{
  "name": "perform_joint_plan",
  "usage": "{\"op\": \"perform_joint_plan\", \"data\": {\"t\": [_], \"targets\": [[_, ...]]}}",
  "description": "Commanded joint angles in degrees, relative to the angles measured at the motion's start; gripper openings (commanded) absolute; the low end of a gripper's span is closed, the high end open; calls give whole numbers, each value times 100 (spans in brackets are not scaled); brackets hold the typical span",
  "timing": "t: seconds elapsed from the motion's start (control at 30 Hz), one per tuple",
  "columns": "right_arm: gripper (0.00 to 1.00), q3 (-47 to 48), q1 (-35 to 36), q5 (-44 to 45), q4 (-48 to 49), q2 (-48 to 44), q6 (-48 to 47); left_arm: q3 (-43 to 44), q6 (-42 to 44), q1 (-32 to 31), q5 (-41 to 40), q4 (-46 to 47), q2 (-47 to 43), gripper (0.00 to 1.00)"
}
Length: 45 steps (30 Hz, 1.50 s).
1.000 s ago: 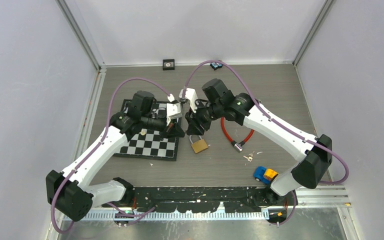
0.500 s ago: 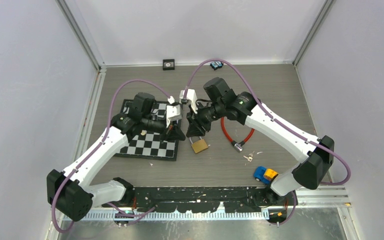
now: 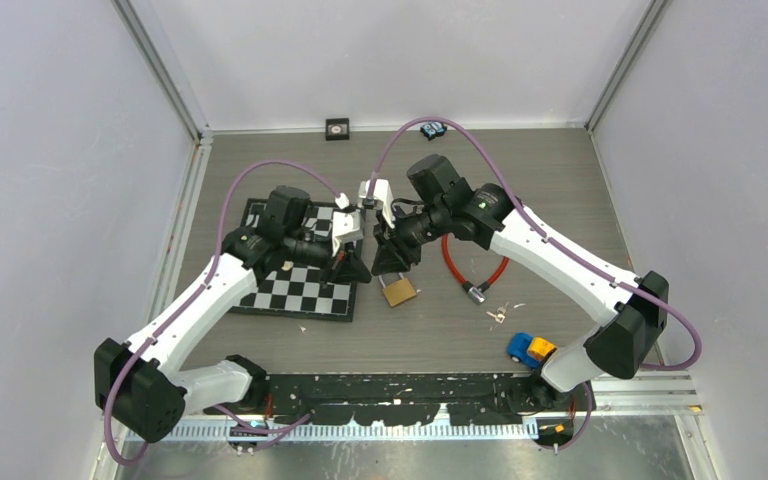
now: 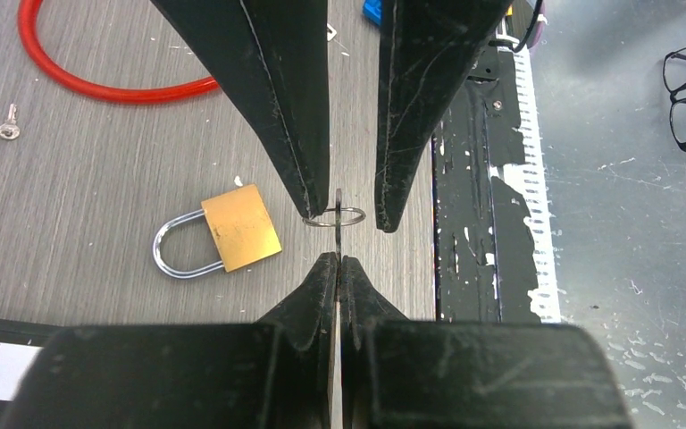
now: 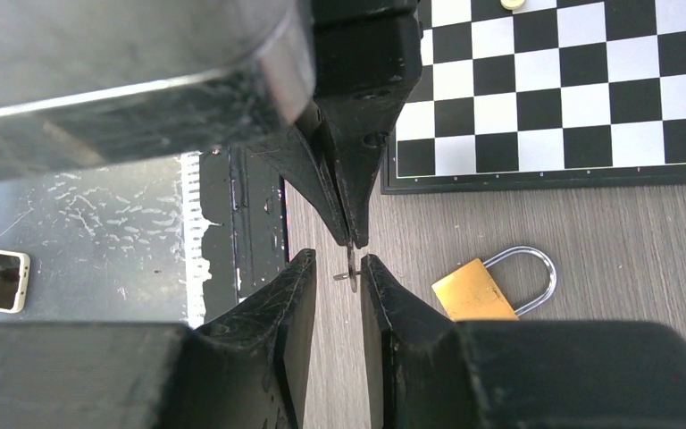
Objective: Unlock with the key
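Observation:
A brass padlock [image 3: 398, 291] with a steel shackle lies flat on the table, also seen in the left wrist view [image 4: 232, 228] and the right wrist view [image 5: 478, 290]. My left gripper [image 4: 337, 259] is shut on a thin key [image 4: 337, 207], held edge-on above the table, with its wire ring [image 4: 350, 217] sticking out past the tips. My right gripper [image 5: 339, 264] faces it tip to tip and stands open. Its fingers [image 4: 286, 116] straddle the key's [image 5: 350, 266] ring end, which sits close to one pad. Both grippers meet high above the padlock.
A chessboard [image 3: 300, 290] lies under the left arm. A red cable lock [image 3: 460, 270] curves right of the padlock, with loose keys [image 3: 498, 314] and a toy car [image 3: 530, 348] nearer the front. A black strip [image 4: 473, 179] marks the table's near edge.
The right gripper's jaws have narrowed around the key's ring end. The right arm shifted slightly toward the left gripper. The left gripper stays shut on the key.

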Motion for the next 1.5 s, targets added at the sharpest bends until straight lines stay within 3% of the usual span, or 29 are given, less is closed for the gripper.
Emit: {"op": "perform_joint_plan", "data": {"t": [0.0, 0.73, 1.07, 1.47], "targets": [[29, 120, 12, -112, 161, 0, -53, -35, -91, 43, 247, 287, -136, 0], [21, -152, 14, 10, 345, 10, -64, -156, -222, 117, 384, 500, -283, 0], [1, -166, 17, 8, 423, -6, 68, -182, -259, 128, 374, 548, -274, 0], [1, -295, 14, 330, 521, -86, 84, -183, -289, 179, 311, 619, -398, 0]]}}
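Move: The key ring sticks out of my closed left fingertips, about 2 cm to that hand's right and 1 cm lower. From my right hand it is roughly 1 cm to the left and 1 cm down, level fore and aft, between the open fingers. The padlock lies some 5 cm ahead of the right hand, 3 cm to its right and 20 cm below. The red cable lock is about 12 cm ahead, 18 cm to the right and 20 cm below. I keep my left hand almost still, holding the key out in its closed fingertips. I sink my right hand about 1.5 cm with hardly any wrist turn, so its fingertips come down around the ring end. The fingers close slowly at first, then quickly, and pinch the ring and key beside the left fingertips. ##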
